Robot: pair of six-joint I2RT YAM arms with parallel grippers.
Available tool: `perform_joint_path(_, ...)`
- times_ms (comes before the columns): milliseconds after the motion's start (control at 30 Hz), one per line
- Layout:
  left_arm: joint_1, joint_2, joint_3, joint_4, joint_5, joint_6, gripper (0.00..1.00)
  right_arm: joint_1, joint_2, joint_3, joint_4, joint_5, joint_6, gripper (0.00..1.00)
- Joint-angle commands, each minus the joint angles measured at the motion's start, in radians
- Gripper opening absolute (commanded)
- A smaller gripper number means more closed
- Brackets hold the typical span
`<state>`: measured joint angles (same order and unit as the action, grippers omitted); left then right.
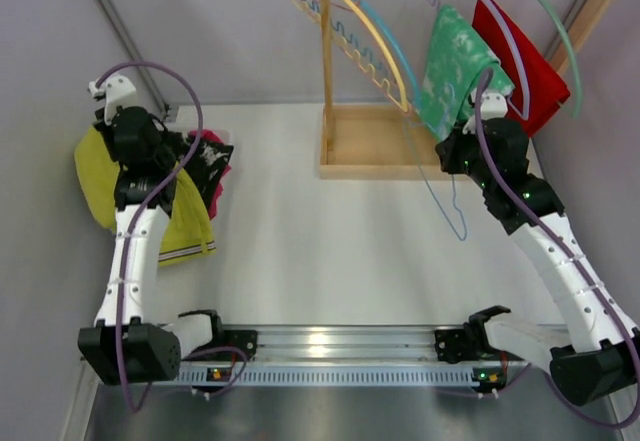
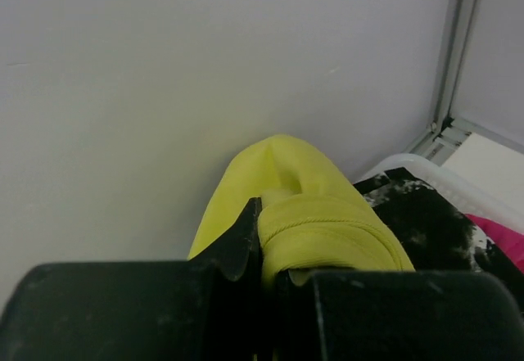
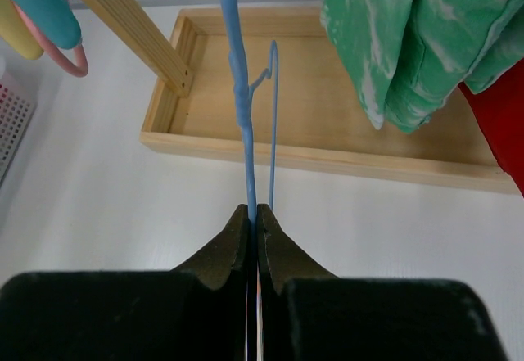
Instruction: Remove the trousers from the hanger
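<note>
My left gripper (image 2: 266,238) is shut on a fold of the mustard-yellow trousers (image 2: 319,214), held close to the grey left wall. From above, that yellow cloth (image 1: 95,176) hangs under the left arm. My right gripper (image 3: 253,209) (image 1: 445,151) is shut on the thin wire of a bare blue hanger (image 3: 242,91), in front of the wooden rack. The green mottled trousers (image 1: 450,71) (image 3: 409,42) and the red trousers (image 1: 520,61) (image 3: 499,124) hang from hangers on the rack's rail, just right of that gripper.
The wooden rack has an upright post (image 1: 325,61) and a shallow base tray (image 1: 375,146) (image 3: 327,74). Bare yellow, teal and pink hangers (image 1: 350,41) (image 3: 41,9) hang at its left. A white basket (image 2: 426,173) holding black-and-pink cloth (image 1: 205,156) stands by the left arm.
</note>
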<state>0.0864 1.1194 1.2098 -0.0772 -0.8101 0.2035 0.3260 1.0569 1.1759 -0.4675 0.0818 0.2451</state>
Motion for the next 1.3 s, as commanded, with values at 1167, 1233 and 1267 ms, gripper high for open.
perform_joint_path(1167, -0.011, -0.225, -0.089, -0.197, 0.749, -0.243, 0.99, -0.001, 0.187, 0.54, -0.072, -0.043, 0.052, 0.0)
perform_joint_path(1233, -0.011, -0.236, -0.078, -0.207, 0.775, -0.248, 0.98, 0.011, 0.233, 0.597, -0.077, -0.018, 0.057, 0.0)
perform_joint_path(1267, -0.011, -0.242, -0.069, -0.21, 0.785, -0.246, 0.99, 0.016, 0.28, 0.654, -0.08, -0.001, 0.043, 0.0)
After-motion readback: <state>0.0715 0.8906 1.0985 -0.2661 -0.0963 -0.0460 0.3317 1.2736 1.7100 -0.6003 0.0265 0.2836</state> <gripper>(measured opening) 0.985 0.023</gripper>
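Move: The left hand holds the yellow trousers high; the basket with the black-and-white trousers in it lies about 11 cm ahead, 6 cm to its right and some 28 cm down. The right hand holds the empty blue hanger; the rack's rod runs about 18 cm ahead of it, straight in front, some 25 cm higher. From that hand the green trousers hang about 12 cm ahead, 6 cm right and 5 cm higher; the red trousers about 15 cm ahead, 14 cm right and 5 cm higher. Down some 17 cm and forward about 11, the left hand sweeps the yellow trousers over the basket while turning clockwise, opens wide near its lowest point to let go of them, then climbs back up, drawing back and right and still turning clockwise. The right hand keeps its pinch on the blue hanger and lifts it, backing off slightly, then goes forward and up towards the rod. ##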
